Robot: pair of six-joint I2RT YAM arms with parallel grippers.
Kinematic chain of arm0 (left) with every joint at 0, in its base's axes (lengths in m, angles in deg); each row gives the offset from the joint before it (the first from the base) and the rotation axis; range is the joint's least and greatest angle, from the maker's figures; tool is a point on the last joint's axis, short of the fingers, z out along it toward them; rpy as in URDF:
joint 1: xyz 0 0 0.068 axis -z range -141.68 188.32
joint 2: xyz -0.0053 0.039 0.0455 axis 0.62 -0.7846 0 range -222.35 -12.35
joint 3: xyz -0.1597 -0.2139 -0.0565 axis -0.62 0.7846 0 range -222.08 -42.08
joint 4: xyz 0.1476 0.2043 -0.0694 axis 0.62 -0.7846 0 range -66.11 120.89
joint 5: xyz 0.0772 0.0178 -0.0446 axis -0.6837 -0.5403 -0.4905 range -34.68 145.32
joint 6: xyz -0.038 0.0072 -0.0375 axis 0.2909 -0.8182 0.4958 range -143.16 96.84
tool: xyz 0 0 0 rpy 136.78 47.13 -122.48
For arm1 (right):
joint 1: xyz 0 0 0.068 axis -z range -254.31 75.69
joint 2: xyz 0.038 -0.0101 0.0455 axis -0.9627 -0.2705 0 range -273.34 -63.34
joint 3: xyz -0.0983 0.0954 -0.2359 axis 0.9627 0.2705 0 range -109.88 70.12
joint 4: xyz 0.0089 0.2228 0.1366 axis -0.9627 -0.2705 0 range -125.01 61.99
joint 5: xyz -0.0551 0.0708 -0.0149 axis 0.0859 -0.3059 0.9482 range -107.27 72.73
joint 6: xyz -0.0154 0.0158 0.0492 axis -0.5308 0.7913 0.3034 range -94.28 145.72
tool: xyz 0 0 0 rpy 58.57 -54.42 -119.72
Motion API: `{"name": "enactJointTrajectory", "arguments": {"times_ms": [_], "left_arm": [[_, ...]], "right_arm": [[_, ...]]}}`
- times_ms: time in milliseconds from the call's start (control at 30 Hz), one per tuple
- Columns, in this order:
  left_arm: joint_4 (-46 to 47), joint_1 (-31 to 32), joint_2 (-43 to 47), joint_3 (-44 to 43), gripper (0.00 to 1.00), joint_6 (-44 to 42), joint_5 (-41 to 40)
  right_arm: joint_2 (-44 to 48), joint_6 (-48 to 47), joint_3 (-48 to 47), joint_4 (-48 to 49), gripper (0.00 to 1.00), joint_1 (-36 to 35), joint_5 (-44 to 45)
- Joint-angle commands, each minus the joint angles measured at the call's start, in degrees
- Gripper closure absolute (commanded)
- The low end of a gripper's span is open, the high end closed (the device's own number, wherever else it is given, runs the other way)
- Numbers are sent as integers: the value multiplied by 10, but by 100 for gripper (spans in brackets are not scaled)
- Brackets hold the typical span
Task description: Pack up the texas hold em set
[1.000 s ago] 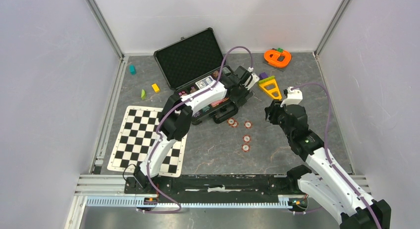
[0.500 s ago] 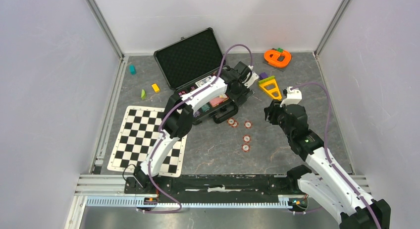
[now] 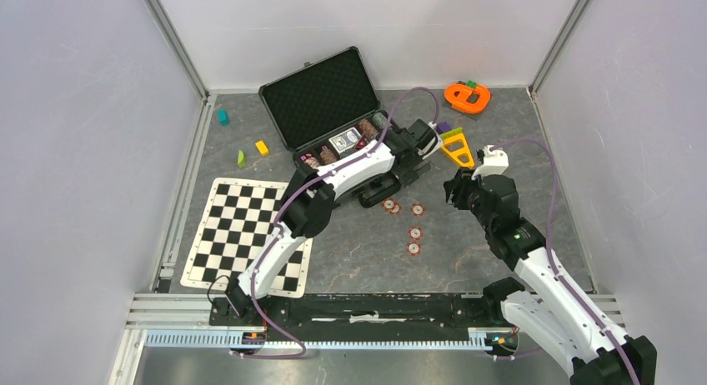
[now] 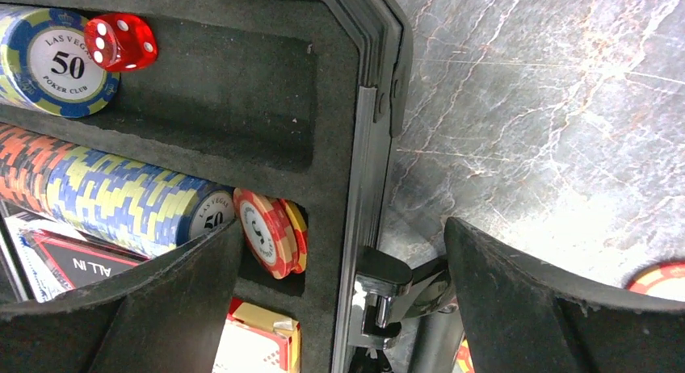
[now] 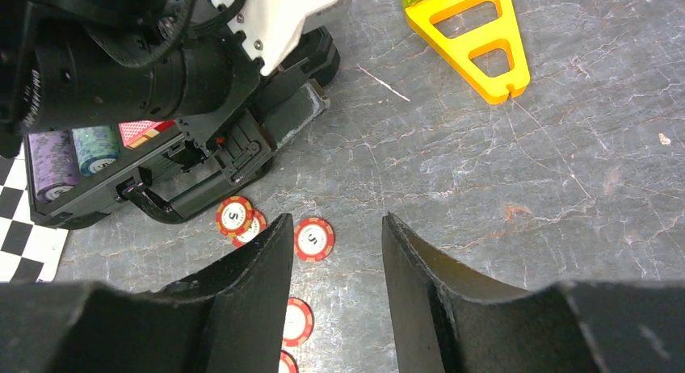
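The black briefcase [image 3: 321, 97] lies open at the back of the table, lid up. Its foam tray [image 4: 242, 82] holds a red die [image 4: 121, 42], a blue-yellow chip stack [image 4: 121, 199], two red-white chips [image 4: 266, 232] and a card deck [image 4: 258, 341]. My left gripper [image 3: 404, 162] hovers open over the case's right edge by the handle [image 4: 396, 284], holding nothing [image 4: 343, 226]. Several loose red-white chips [image 3: 414, 232] lie on the table near the case. My right gripper [image 3: 457, 192] hangs open right of the chips, one chip [image 5: 313, 239] showing between its fingers [image 5: 335, 224].
A black-white checkered mat [image 3: 246, 235] lies at the left front. A yellow triangular toy [image 3: 454, 147] and an orange toy [image 3: 467, 96] sit at the back right. Small teal [image 3: 223, 117], yellow [image 3: 262, 147] and green [image 3: 242, 158] blocks lie left of the case.
My left gripper has stayed over the case's right edge and opened a little wider. The right arm has not moved.
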Motion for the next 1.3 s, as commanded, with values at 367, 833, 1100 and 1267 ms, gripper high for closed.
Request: {"name": "enactJointTrajectory", "arguments": {"times_ms": [367,833,1100,1267], "left_arm": [[-63,0,-67,-26,24,-25,26],[-199,-36,-67,-98,39,0,260],[-185,-40,-34,-98,44,4,291],[-157,-38,1,-74,29,18,229]], "right_arm": [[9,10,-6,17,51,9,-21],[26,14,-8,6,51,12,-24],[33,16,-7,2,51,12,-26],[36,16,-5,0,51,13,-26]]}}
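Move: The two red chips at the handle-side end of the second chip slot are close to my left hand, about 3 cm ahead, 2 cm left and slightly below. The boxed red card deck is roughly 7 cm left and 1 cm ahead. The red die is some 10 cm ahead and 1 cm left. A single loose red chip lies about 11 cm back and 3 cm right on the table. From my right hand the slotted chips are some 15 cm ahead, 16 cm left and 14 cm lower. My left hand straddles the handle-side wall, one finger in the slot by the red chips, the other outside near the latch. I dip under 1 cm and nudge 1 cm forward, closing about a quarter until the fingers stop, still wide, squeezing chips and wall. Keeping that squeeze, I tip the fingertips back towards me about 20 degrees, easing back over 1 cm and rising 2 cm. ##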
